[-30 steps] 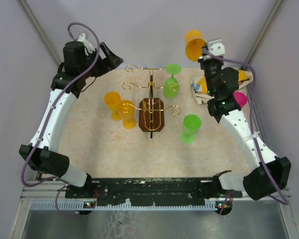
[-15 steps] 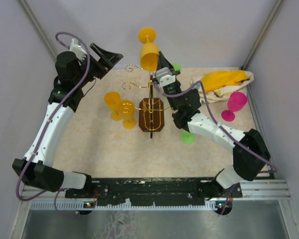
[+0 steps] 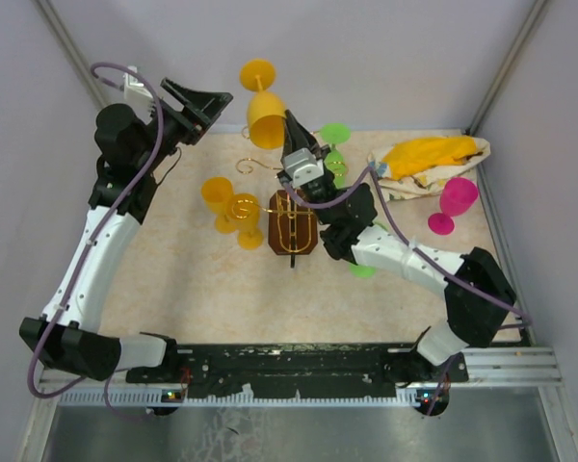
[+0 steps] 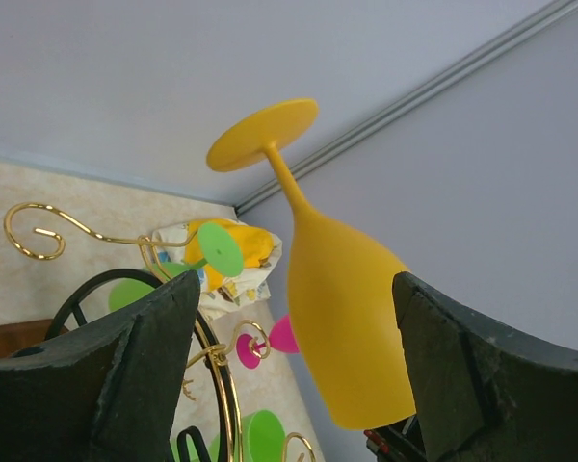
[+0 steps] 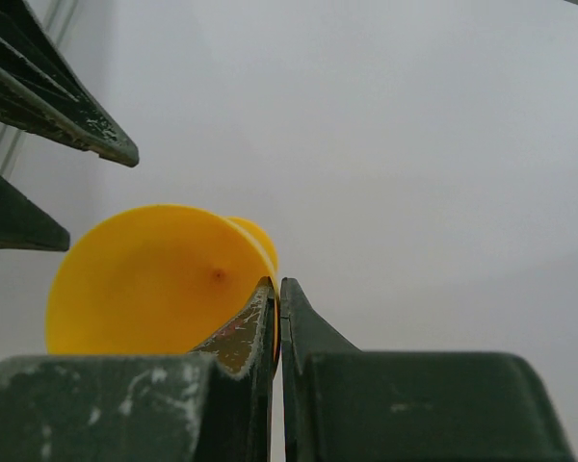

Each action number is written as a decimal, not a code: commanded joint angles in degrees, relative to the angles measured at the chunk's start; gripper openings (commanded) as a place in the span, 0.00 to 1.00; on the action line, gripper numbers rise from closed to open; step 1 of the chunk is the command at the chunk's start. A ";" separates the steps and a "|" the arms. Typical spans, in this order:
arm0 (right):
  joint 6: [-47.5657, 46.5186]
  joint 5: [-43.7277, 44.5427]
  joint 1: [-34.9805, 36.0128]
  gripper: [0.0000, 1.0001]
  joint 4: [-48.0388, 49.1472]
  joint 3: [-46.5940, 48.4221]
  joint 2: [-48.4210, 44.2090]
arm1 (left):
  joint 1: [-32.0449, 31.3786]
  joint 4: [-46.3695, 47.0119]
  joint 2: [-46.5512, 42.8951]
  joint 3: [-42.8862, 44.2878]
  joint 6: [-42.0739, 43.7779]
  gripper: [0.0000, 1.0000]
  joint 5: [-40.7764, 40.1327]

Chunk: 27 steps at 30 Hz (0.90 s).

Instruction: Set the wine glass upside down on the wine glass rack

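A yellow wine glass (image 3: 263, 114) hangs in the air above the rack's back, foot up and bowl mouth down and tilted. My right gripper (image 3: 287, 130) is shut on its rim; the wrist view shows the rim pinched between the fingers (image 5: 279, 294) and the bowl (image 5: 144, 279) to their left. My left gripper (image 3: 220, 104) stands open just left of the glass. In its wrist view the bowl (image 4: 342, 318) shows between the wide fingers (image 4: 154, 337), with no contact seen. The wine glass rack (image 3: 293, 223), gold wire on a dark wooden base, stands below.
Two yellow glasses (image 3: 226, 207) sit by the rack's left loops. A green glass (image 3: 334, 135) hangs at its back right, another green one (image 3: 366, 269) shows under my right arm. A pink glass (image 3: 453, 200) and a yellow cloth (image 3: 429, 156) lie at the back right.
My right arm has swung the yellow glass from the back right over to above the rack. My left gripper has risen and now faces the glass, its fingers slightly less wide.
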 commanded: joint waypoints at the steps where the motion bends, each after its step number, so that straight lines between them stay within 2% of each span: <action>1: -0.19 -0.34 1.98 0.00 4.19 0.88 0.36 | -0.02 4.20 -1.27 -0.43 -1.24 0.86 2.32; 15: -6.63 2.14 7.09 0.00 7.73 4.53 5.60 | -0.33 2.99 -1.27 0.01 0.50 0.85 3.74; 27: -10.19 3.70 8.09 0.00 10.60 5.18 5.80 | -0.36 -1.46 -1.50 0.21 2.67 0.86 2.57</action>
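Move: The right hand holds the orange wine glass upside down by its rim; the left gripper's open fingers wait about 13 cm to its left, roughly level ahead and in height. The rack's top hooks lie some 3 cm ahead of the right hand and 15 cm below; the hanging green glass is 10 cm right, 4 cm ahead, 16 cm below. From the left hand, the orange glass's middle is about 9 cm right, 4 cm ahead, 3 cm up. Keeping its rim grip, the right hand carries the orange glass about 5 cm left towards the open left gripper, drawing slightly back. ##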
